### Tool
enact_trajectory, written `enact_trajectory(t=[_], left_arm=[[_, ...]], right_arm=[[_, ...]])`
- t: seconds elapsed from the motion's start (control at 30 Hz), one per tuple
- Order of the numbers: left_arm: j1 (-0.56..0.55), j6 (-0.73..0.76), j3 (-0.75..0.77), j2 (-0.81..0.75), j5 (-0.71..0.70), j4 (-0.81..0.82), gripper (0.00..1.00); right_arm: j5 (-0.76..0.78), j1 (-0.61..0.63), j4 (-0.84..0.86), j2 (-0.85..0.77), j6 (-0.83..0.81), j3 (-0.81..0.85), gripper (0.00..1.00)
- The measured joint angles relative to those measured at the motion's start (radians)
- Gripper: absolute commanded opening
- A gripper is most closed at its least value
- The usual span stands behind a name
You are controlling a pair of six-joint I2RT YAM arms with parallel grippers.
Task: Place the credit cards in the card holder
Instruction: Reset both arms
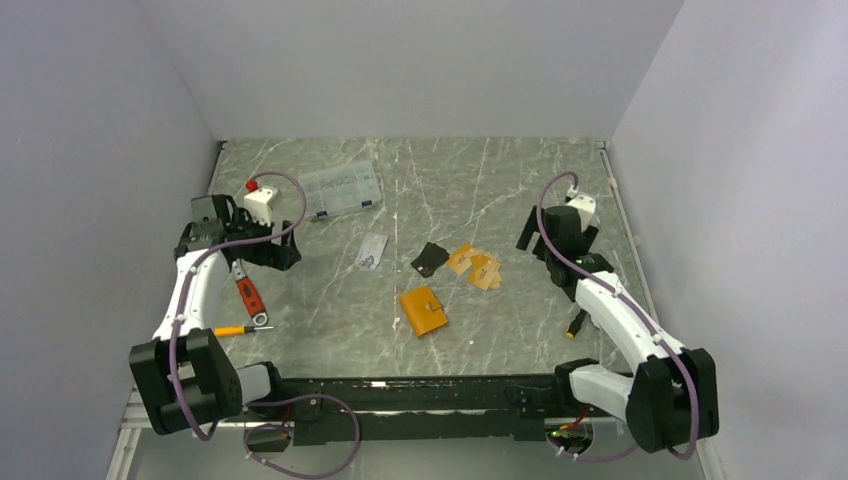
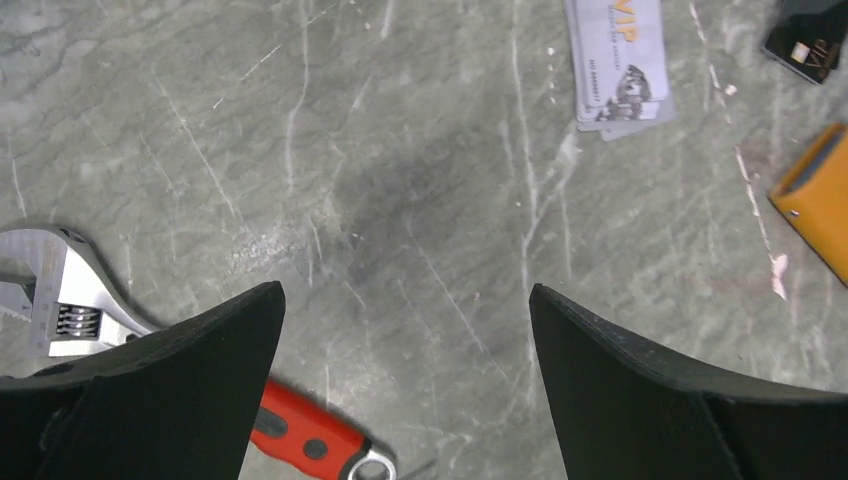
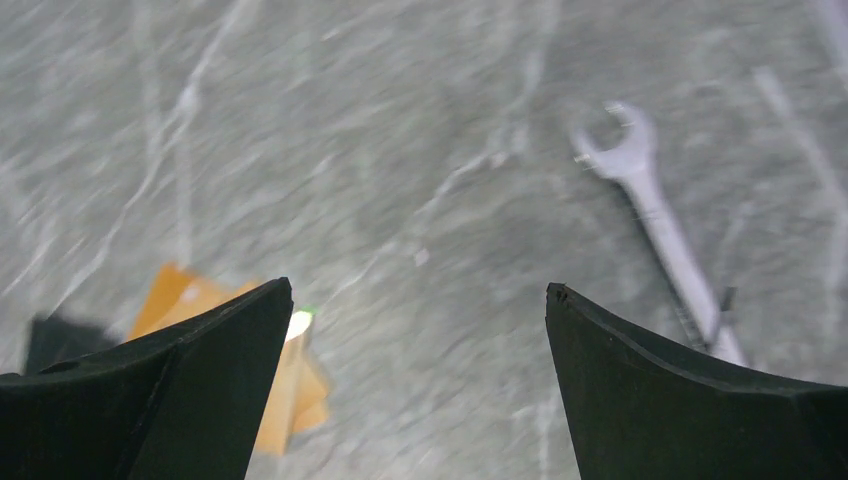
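The orange card holder (image 1: 423, 311) lies shut near the table's middle front; its corner (image 2: 815, 200) shows in the left wrist view. Silver-grey credit cards (image 1: 371, 251) (image 2: 620, 65) lie stacked left of centre. A black card (image 1: 430, 259) (image 2: 810, 40) lies beside them. Several orange-tan cards (image 1: 476, 266) (image 3: 300, 390) lie fanned to its right. My left gripper (image 1: 285, 255) (image 2: 405, 300) hangs open over bare table, left of the silver cards. My right gripper (image 1: 527, 238) (image 3: 418, 295) is open too, empty, just right of the orange cards.
A clear compartment box (image 1: 341, 189) stands at the back left. A red-handled adjustable wrench (image 1: 248, 296) (image 2: 60, 290) and a yellow screwdriver (image 1: 240, 329) lie under the left arm. A silver spanner (image 3: 650, 200) lies near the right gripper. A small dark tool (image 1: 577, 325) lies by the right arm.
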Motion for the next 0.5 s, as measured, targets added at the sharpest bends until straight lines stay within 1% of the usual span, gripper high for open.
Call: enact_trajectory(t=[0.17, 0.23, 0.37, 0.5], left_arm=[[0.024, -0.048, -0.102, 0.035, 0.018, 0.192, 0.99], [0.031, -0.073, -0.146, 0.074, 0.035, 0.303, 0.99], [0.040, -0.121, -0.253, 0.130, 0.049, 0.496, 0.99], [0.043, -0.164, -0.343, 0.146, 0.054, 0.658, 0.99]], right_arm=[[0.169, -0.110, 0.201, 0.045, -0.030, -0.093, 1.00], [0.249, -0.138, 0.325, 0.051, -0.039, -0.163, 1.00], [0.316, -0.182, 0.510, 0.053, -0.051, -0.298, 1.00], [0.348, -0.212, 0.661, 0.085, -0.077, -0.353, 1.00]])
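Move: The closed orange card holder lies about 11 cm back and 32 cm right of the left hand, some 12 cm below it; the white cards are about 19 cm right and 6 cm ahead, the red-handled wrench 8 cm left and 4 cm back. From the right hand, the card holder is roughly 12 cm back and 29 cm left, the steel wrench 10 cm right and 2 cm back, and the tan cards 16 cm left, about level, all some 12 cm down. Swinging right and sinking a little, the empty right hand travels about 12 cm away from the tan cards and card holder to above the steel wrench, turning clockwise by nearly 30 degrees as its fingers tip slightly upward. Meanwhile the left hand sinks about 8 cm over bare table, easing a little forward early on. Both grippers stay wide open and touch nothing. ##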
